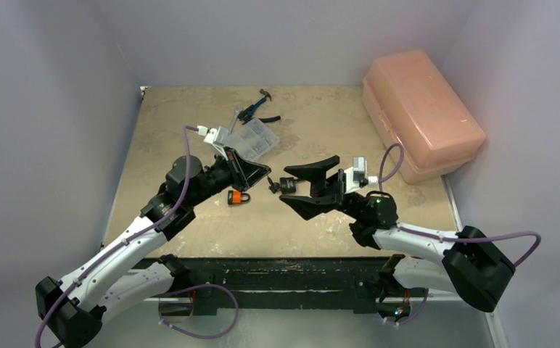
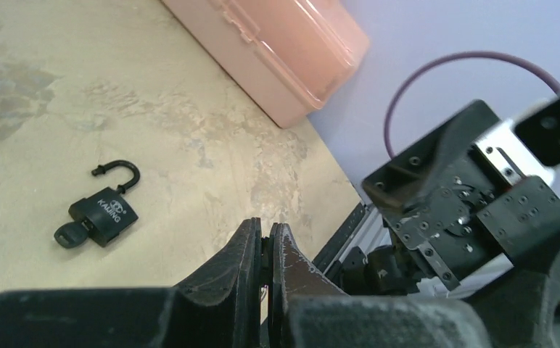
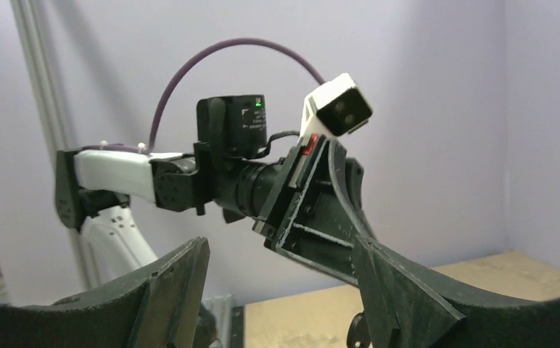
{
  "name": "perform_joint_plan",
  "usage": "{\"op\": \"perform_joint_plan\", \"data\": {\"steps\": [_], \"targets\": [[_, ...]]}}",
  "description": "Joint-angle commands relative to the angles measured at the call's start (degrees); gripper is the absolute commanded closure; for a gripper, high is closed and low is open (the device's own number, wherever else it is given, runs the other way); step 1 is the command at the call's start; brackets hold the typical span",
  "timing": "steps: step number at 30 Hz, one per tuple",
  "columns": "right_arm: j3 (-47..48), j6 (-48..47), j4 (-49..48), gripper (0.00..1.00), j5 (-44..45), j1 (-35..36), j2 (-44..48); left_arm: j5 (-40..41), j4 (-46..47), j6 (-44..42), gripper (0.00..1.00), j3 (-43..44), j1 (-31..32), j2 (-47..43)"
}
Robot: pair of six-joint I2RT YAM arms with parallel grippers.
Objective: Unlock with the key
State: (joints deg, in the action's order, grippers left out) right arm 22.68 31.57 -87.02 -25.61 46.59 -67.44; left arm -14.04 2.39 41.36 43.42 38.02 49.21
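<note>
A black padlock (image 2: pixel 105 214) lies flat on the table with its shackle swung open and a black key (image 2: pixel 67 233) in its base. From above, the padlock (image 1: pixel 289 186) sits between the two arms, its key (image 1: pixel 272 186) pointing left. My left gripper (image 2: pixel 264 233) is shut, its tips (image 1: pixel 268 171) hovering just left of the lock and apart from it. Nothing I can identify shows between its fingers. My right gripper (image 3: pixel 277 254) is open wide, its fingers (image 1: pixel 313 168) spread high above the table and not touching the lock.
An orange padlock (image 1: pixel 239 196) lies on the table under the left gripper. A clear plastic organiser (image 1: pixel 252 138) and blue-handled pliers (image 1: pixel 259 109) sit behind. A large pink box (image 1: pixel 422 112) stands at the far right, with walls close on three sides.
</note>
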Motion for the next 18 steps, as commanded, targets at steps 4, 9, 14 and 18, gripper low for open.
{"op": "perform_joint_plan", "data": {"steps": [4,9,14,18], "targets": [[0.61,-9.67,1.75,0.26,6.99,0.72,0.73,8.78,-2.16,5.82,1.0,2.24,0.02,1.33],[1.57,-12.52,5.15,0.33,9.47,1.93,-1.27,9.85,-0.55,7.87,1.0,1.53,-0.02,2.15],[2.46,-15.36,7.17,0.42,11.11,2.91,-3.06,10.69,0.43,8.85,1.0,0.83,0.02,2.38],[2.88,-16.88,7.75,0.47,13.74,3.67,-4.69,10.7,0.86,9.25,1.0,0.62,-0.04,2.57]]}}
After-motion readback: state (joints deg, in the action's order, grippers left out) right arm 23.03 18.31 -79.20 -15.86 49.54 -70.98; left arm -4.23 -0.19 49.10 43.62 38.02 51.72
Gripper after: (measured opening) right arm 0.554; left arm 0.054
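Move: The pair of keys already hangs from my shut left fingertips, about 3 cm below that hand point and 1 cm behind and to its right. From my open right hand the keys are some 4 cm ahead, 5 cm left and 9 cm down. The opened padlock lies about 9 cm ahead of my right hand, 1 cm to its right and 26 cm down; the orange padlock is some 9 cm left of my left hand, 1 cm back and 20 cm down. I bring my right hand about 4 cm forward and, after a slight rise, 4 cm down, drifting a little left, in towards the hanging keys. On the way its fingers narrow from wide open to about half, the wrist swinging some 10 degrees clockwise. My left hand keeps its pinch on the keys, easing forward and down about 3 cm and turning counter-clockwise before it settles. ##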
